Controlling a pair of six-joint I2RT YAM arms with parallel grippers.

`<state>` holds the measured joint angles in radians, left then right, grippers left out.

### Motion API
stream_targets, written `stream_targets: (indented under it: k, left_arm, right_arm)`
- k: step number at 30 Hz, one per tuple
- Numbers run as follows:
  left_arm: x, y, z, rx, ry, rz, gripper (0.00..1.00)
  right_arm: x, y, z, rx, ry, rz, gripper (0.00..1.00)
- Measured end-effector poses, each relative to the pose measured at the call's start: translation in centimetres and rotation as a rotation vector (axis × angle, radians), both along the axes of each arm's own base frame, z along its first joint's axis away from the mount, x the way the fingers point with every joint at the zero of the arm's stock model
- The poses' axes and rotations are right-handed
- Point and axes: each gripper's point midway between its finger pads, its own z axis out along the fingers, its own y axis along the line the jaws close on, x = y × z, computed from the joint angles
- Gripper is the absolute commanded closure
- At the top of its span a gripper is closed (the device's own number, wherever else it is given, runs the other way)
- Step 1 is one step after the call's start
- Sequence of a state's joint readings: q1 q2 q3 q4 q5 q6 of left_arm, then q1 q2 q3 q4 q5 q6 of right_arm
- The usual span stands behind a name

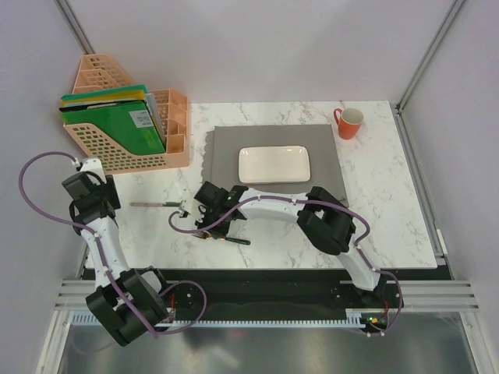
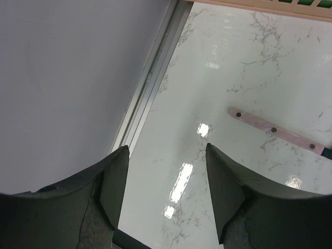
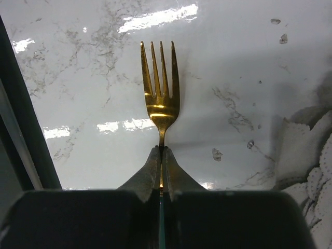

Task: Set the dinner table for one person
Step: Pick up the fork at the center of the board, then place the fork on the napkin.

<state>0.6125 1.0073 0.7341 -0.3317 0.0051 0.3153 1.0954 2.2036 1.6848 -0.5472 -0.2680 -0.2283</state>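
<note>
On the white marble dinner table [image 1: 390, 202] lies a gold fork [image 3: 161, 91] with a dark green handle [image 1: 232, 240], near the front edge. My right gripper [image 3: 161, 151] is shut on the fork's neck, just behind the tines, which point away from the wrist and rest flat on the marble. In the top view this gripper [image 1: 209, 224] sits in front of the grey placemat's left part. My left gripper [image 2: 166, 150] hangs open over bare marble at the table's left edge, holding nothing. A knife [image 1: 156, 204] with a pale pink riveted handle [image 2: 275, 129] lies to its right.
A white rectangular plate [image 1: 274, 164] lies on the placemat. An orange mug [image 1: 348, 122] stands at the back right. A peach file rack [image 1: 129, 125] with green folders fills the back left corner. The placemat's scalloped edge [image 3: 311, 155] is close on the right gripper's right.
</note>
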Motion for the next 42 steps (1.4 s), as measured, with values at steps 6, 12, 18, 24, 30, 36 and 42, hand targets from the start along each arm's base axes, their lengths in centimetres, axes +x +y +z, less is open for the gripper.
stream_targets:
  k: [6,12,18,24,30,36,42]
  left_arm:
    - [-0.3,-0.3,-1.1,-0.016,0.018,-0.003,0.33]
    - [-0.4,-0.4,-1.0,-0.01,0.009,-0.005,0.33]
    - [-0.3,-0.6,-1.0,-0.016,0.004,-0.015,0.33]
    - [-0.2,-0.8,-1.0,-0.024,0.0,-0.025,0.33]
    - [-0.2,-0.9,-1.0,-0.027,-0.001,-0.026,0.34]
    - [0.0,-1.2,-1.2,-0.043,-0.009,-0.038,0.34]
    - [-0.1,-1.4,-1.7,-0.054,0.0,-0.039,0.34]
  right_arm:
    - [0.4,-0.5,2.5,0.025,-0.035,-0.042,1.0]
    - [2.6,-0.1,7.0,0.117,-0.166,-0.142,1.0]
    - [6.7,-0.6,10.1,0.166,-0.354,-0.325,1.0]
    - [9.7,-1.5,10.5,0.163,-0.449,-0.45,1.0]
    - [14.7,-2.2,10.6,0.153,-0.508,-0.579,1.0]
    - [20.3,-2.5,12.8,0.189,-0.587,-0.73,1.0]
    - [21.7,-0.5,13.0,0.227,-0.604,-0.784,1.0]
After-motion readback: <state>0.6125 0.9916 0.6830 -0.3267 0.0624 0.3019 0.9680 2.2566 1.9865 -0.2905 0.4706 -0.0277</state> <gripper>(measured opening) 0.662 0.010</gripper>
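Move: The fork is already pinched at its neck in the shut right fingers, close over the table with its tines to the left. The placemat's bare strip beside the plate lies about 23 cm ahead of that hand and 2 cm right, some 1 cm lower. The plate is about 22 cm ahead and 18 right; the knife 10 ahead and 15 left; the basket roughly 34 ahead and 24 left. From the left hand the strip is some 15 cm ahead, 37 right and 14 below. The fork, kept pinched in the shut right fingers, first goes up about 10 cm while starting forward, then is carried over the placemat's left side, some 22 cm forward in all. On the way the wrist swings clockwise by about 45 degrees and tips up, so the fingers end pointing mostly forward and less steeply down. ##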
